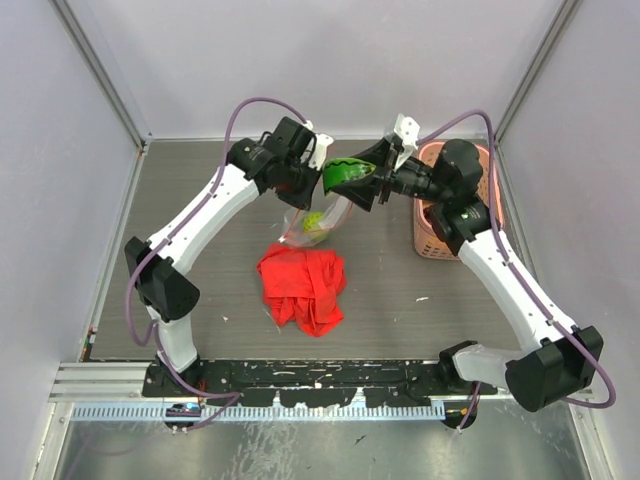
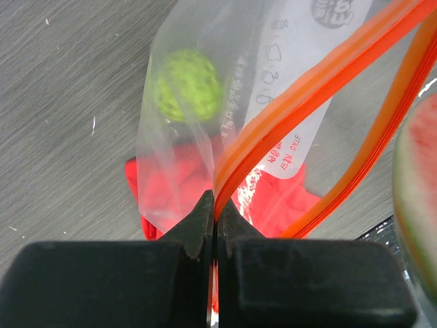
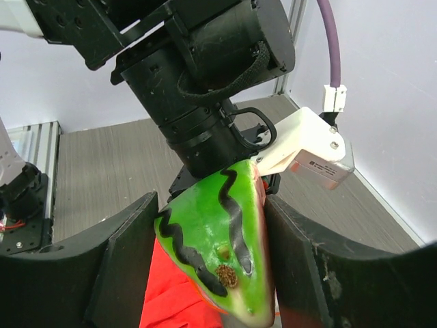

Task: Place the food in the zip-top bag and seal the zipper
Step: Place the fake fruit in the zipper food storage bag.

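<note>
My left gripper (image 2: 217,208) is shut on the red-orange zipper (image 2: 307,96) of the clear zip-top bag (image 2: 177,178), holding it above the table with its mouth gaping. A green fruit (image 2: 186,92) lies inside the bag (image 1: 318,215). My right gripper (image 3: 210,219) is shut on the watermelon slice (image 3: 218,239), green rind toward the camera. In the top view the slice (image 1: 348,172) hangs just above and right of the bag's mouth, close to the left gripper (image 1: 305,180). Its pink flesh (image 2: 416,191) shows at the right edge of the left wrist view.
A crumpled red cloth (image 1: 302,288) lies on the table under and in front of the bag. A pink slatted basket (image 1: 430,250) stands at the right, partly hidden behind my right arm. Grey walls close in the back and sides.
</note>
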Available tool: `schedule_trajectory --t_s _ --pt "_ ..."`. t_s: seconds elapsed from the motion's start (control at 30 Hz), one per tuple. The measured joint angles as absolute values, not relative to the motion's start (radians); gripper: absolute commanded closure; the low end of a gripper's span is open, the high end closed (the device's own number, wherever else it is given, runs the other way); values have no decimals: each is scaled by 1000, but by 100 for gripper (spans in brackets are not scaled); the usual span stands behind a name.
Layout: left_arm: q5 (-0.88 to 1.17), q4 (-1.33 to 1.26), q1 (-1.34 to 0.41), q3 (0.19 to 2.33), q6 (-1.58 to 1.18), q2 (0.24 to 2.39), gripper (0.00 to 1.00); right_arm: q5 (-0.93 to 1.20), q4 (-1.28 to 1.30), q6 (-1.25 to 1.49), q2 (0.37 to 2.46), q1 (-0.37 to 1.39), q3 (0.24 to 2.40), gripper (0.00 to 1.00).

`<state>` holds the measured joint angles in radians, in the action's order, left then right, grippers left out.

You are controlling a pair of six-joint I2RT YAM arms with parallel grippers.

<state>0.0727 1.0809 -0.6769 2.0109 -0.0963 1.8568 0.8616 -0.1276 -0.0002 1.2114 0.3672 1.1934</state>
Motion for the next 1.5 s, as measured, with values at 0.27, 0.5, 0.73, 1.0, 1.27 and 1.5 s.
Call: schedule_trajectory --t_s 0.27,0.5,0.73,1.0,1.27,1.5 --pt "71 1112 -661 2011 -107 1861 100 907 -181 -40 1251 371 1173 99" --pt "88 1095 -650 1998 -115 1859 100 923 -199 -86 1270 377 1113 99" --pt "156 1039 -667 1975 -115 1833 100 887 -139 -116 1301 385 1020 99" --pt "217 1029 -667 1965 -115 1830 100 867 -135 -170 1326 385 1022 99" --pt "253 1029 -667 1965 -115 1830 100 809 -95 -329 1395 385 1030 95" --pt "273 1029 -667 1965 -115 1826 100 786 -55 -397 1464 385 1058 83"
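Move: The right hand holds the watermelon slice above the zip-top bag's open mouth, whose middle lies about 7 cm ahead of that hand, 4 cm to its left and 18 cm below. The green fruit already in the bag is roughly 11 cm ahead, 8 cm left and 28 cm below; the red cloth lies about level, 11 cm left and 38 cm down. From the left hand, pinching the orange rim, the mouth is 3 cm ahead, 6 cm right and 2 cm below. Down, about 17 cm, then increasingly forward too (some 6 cm in all), the right hand carries the gripped watermelon into the bag's mouth, its left-pointing fingers tipping down nearly 20 degrees. The left hand keeps its pinch on the rim, easing slightly left before drawing right and back a few centimetres towards the slice. ##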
